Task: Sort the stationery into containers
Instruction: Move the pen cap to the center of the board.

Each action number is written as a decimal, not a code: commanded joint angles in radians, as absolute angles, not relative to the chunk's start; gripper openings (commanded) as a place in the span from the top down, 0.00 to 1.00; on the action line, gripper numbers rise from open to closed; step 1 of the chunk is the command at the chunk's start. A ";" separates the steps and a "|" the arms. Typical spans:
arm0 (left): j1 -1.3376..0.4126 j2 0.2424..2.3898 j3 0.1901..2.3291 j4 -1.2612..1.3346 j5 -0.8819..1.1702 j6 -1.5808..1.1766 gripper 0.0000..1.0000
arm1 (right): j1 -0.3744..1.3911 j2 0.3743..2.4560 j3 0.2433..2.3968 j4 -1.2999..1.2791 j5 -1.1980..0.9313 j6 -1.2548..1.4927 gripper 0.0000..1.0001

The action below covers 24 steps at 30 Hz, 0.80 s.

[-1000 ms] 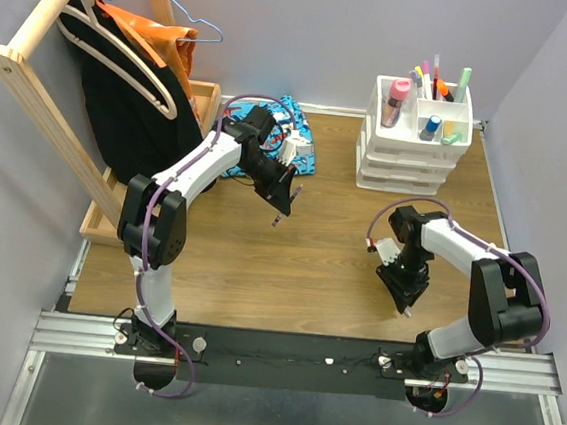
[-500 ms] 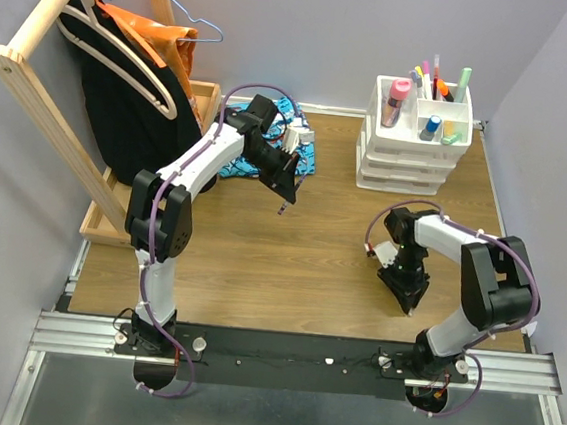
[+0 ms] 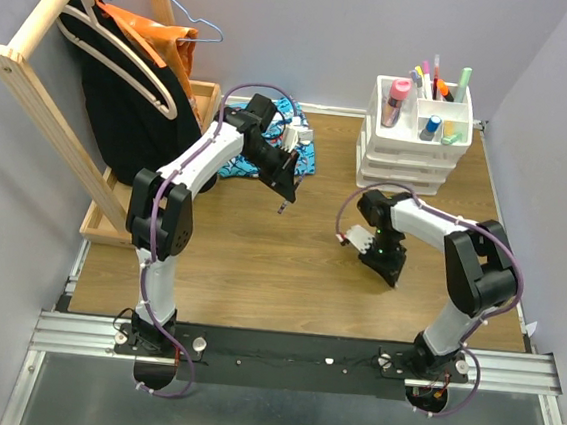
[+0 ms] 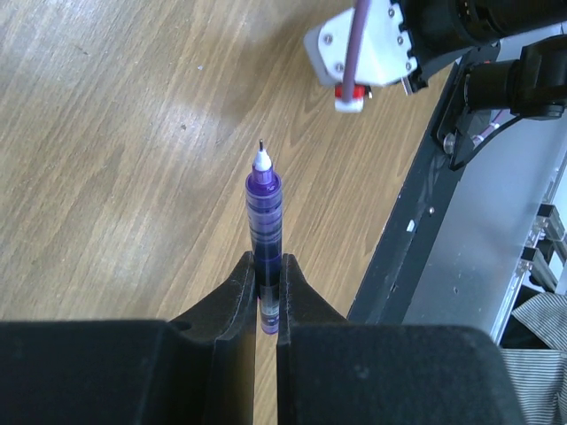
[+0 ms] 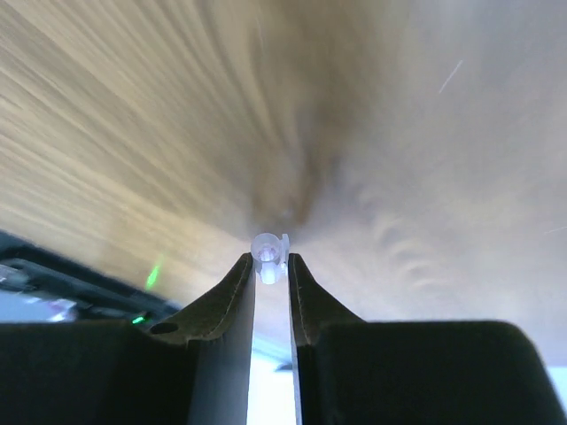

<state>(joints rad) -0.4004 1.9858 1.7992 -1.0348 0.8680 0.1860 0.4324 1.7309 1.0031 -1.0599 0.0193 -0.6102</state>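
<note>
My left gripper (image 3: 281,194) hovers over the table's middle, right of the blue cloth, shut on a purple pen (image 4: 264,208) whose bare tip (image 3: 281,211) points away from the fingers. The left wrist view shows the pen clamped between the pads, with my left gripper (image 4: 266,263) above wood. My right gripper (image 3: 389,276) hangs low over the table, its fingertips pinching a small clear pen cap (image 5: 269,251). The white drawer organiser (image 3: 410,154) stands at the back right. Its top compartments hold upright pens, markers and a pink tube (image 3: 396,101).
A wooden rack (image 3: 43,99) with hangers and dark and orange clothes leans at the left, over a wooden tray (image 3: 206,95). The blue patterned cloth (image 3: 236,166) lies behind the left gripper. Walls close in at the back and right. The metal rail (image 3: 300,355) runs along the front.
My right gripper has swung left and a little away from the front edge, its jaws narrowing onto the clear cap. My left gripper shifted slightly toward the back with the pen, then held still.
</note>
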 commanded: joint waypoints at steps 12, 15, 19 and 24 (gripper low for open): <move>-0.379 1.954 1.787 -1.052 0.885 0.189 1.00 | 0.597 1.770 1.088 -0.890 -0.048 -1.054 0.61; -0.377 1.954 1.792 -1.060 0.888 0.196 1.00 | 0.595 1.753 1.121 -0.914 -0.072 -1.011 0.52; -0.377 1.962 1.821 -1.104 0.894 0.239 1.00 | 0.581 1.642 1.109 -0.960 -0.133 -0.973 0.50; -0.377 1.977 1.827 -1.108 0.913 0.256 1.00 | 0.338 1.409 1.025 -0.965 -0.435 -1.057 0.49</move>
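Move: The right hand already holds the pen cap between its fingertips, just above the board. The bare central spot it goes to lies about 5 cm ahead, 6 cm left and 1 cm below; the white drawer box stands about 28 cm ahead, 1 cm left and some 8 cm higher. From the left hand, still holding a pen, the cap is roughly 17 cm back, 26 cm right and 14 cm below. Right hand carries the cap 8 cm left-forward, turning 30 degrees counter-clockwise, opens to release, then rises 3 cm. ##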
